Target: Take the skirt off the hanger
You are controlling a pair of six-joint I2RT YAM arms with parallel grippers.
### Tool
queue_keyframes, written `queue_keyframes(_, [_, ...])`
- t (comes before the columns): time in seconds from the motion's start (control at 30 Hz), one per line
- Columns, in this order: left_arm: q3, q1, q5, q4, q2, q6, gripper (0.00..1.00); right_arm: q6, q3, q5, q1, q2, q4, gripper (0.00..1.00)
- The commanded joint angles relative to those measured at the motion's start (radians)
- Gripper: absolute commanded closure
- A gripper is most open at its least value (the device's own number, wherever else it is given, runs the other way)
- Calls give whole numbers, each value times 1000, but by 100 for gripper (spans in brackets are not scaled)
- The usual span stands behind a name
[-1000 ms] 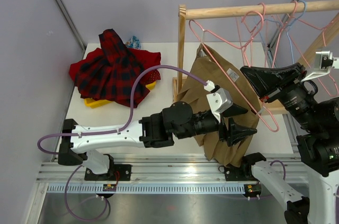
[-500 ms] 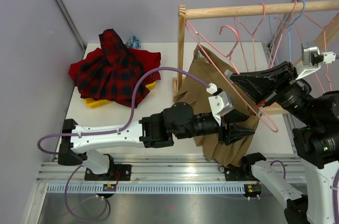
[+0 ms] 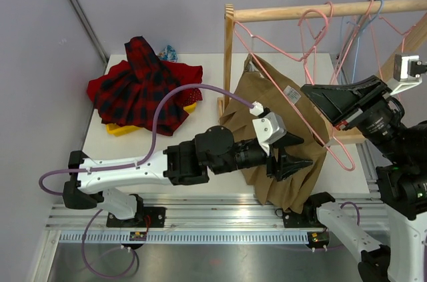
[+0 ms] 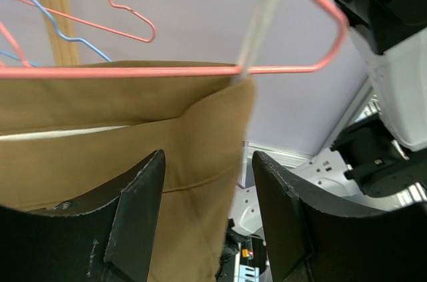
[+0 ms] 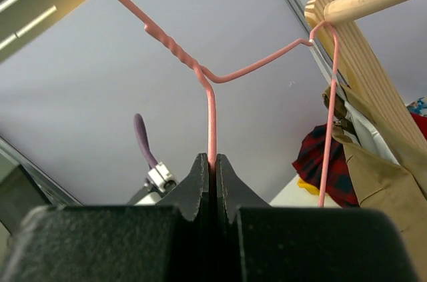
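Note:
The tan skirt (image 3: pixel 277 105) hangs by a white loop on a pink wire hanger (image 4: pixel 133 71) in front of the wooden rack. My left gripper (image 3: pixel 301 152) is open at the skirt's lower right edge. In the left wrist view the cloth (image 4: pixel 133 135) fills the left part of the gap between the fingers (image 4: pixel 207 162), and neither pad presses on it. My right gripper (image 3: pixel 313 92) is shut on the hanger's wire (image 5: pixel 211 115) just below its twisted neck, with the tips (image 5: pixel 212 162) closed tight on it.
A red plaid pile of clothes (image 3: pixel 143 89) lies on a yellow tray at the back left. The wooden rail (image 3: pixel 320 11) and its post (image 3: pixel 229 62) stand behind the skirt. Other pink and blue hangers (image 3: pixel 353 35) hang on the rail to the right.
My left gripper narrowed, widened again and shifted a little left along the skirt. The right gripper swayed with the hanger in its grip, and the hangers on the rail swung.

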Motion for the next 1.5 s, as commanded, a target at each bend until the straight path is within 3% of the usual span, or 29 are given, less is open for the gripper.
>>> queue_keyframes(0.0, [21,-6,-69,17,-15,36,41,183,16,124,6,-38,190,100])
queue_keyframes(0.27, [93,-5,-33,79,81,41,42,300,-89,203,6,-100,251,100])
queue_keyframes(0.37, [153,-6,-25,68,127,42,63,329,-109,196,6,-94,270,100])
queue_keyframes(0.43, [169,-6,-23,56,138,38,92,335,-106,189,6,-89,280,100])
queue_keyframes(0.47, [160,-6,-26,57,134,38,100,324,-89,189,6,-84,244,100])
queue_keyframes(0.67, [68,-11,-5,79,20,24,100,234,5,215,7,-54,155,100])
queue_keyframes(0.83, [58,-26,13,-69,-95,56,100,85,144,222,6,24,-8,100])
queue_keyframes(1.03, [118,-66,73,-162,-152,38,100,-21,22,395,6,-32,30,100])
queue_keyframes(1.23, [320,-144,141,-205,51,30,100,-68,-112,497,6,-49,118,100])
queue_keyframes(1.37, [523,-190,176,-268,205,24,100,-79,-119,592,6,-32,133,100])
queue_keyframes(1.47, [557,-199,182,-283,264,16,100,-85,-107,656,6,-24,130,100])
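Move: The skirt's near waist corner lies about 4 cm to the right of the open left fingers, level with them. The white loop on the pink hanger's end is roughly 5 cm right and 5 cm above the hand; the far waist corner is some 17 cm ahead, 11 cm left and 5 cm up. From the right hand, already gripping the hanger near its neck, the near corner is about 10 cm back, 5 cm right and 11 cm below. Left hand reaches right 4 cm, pinches the skirt's waist corner, pulls back; right hand moves its hanger forward-right. ##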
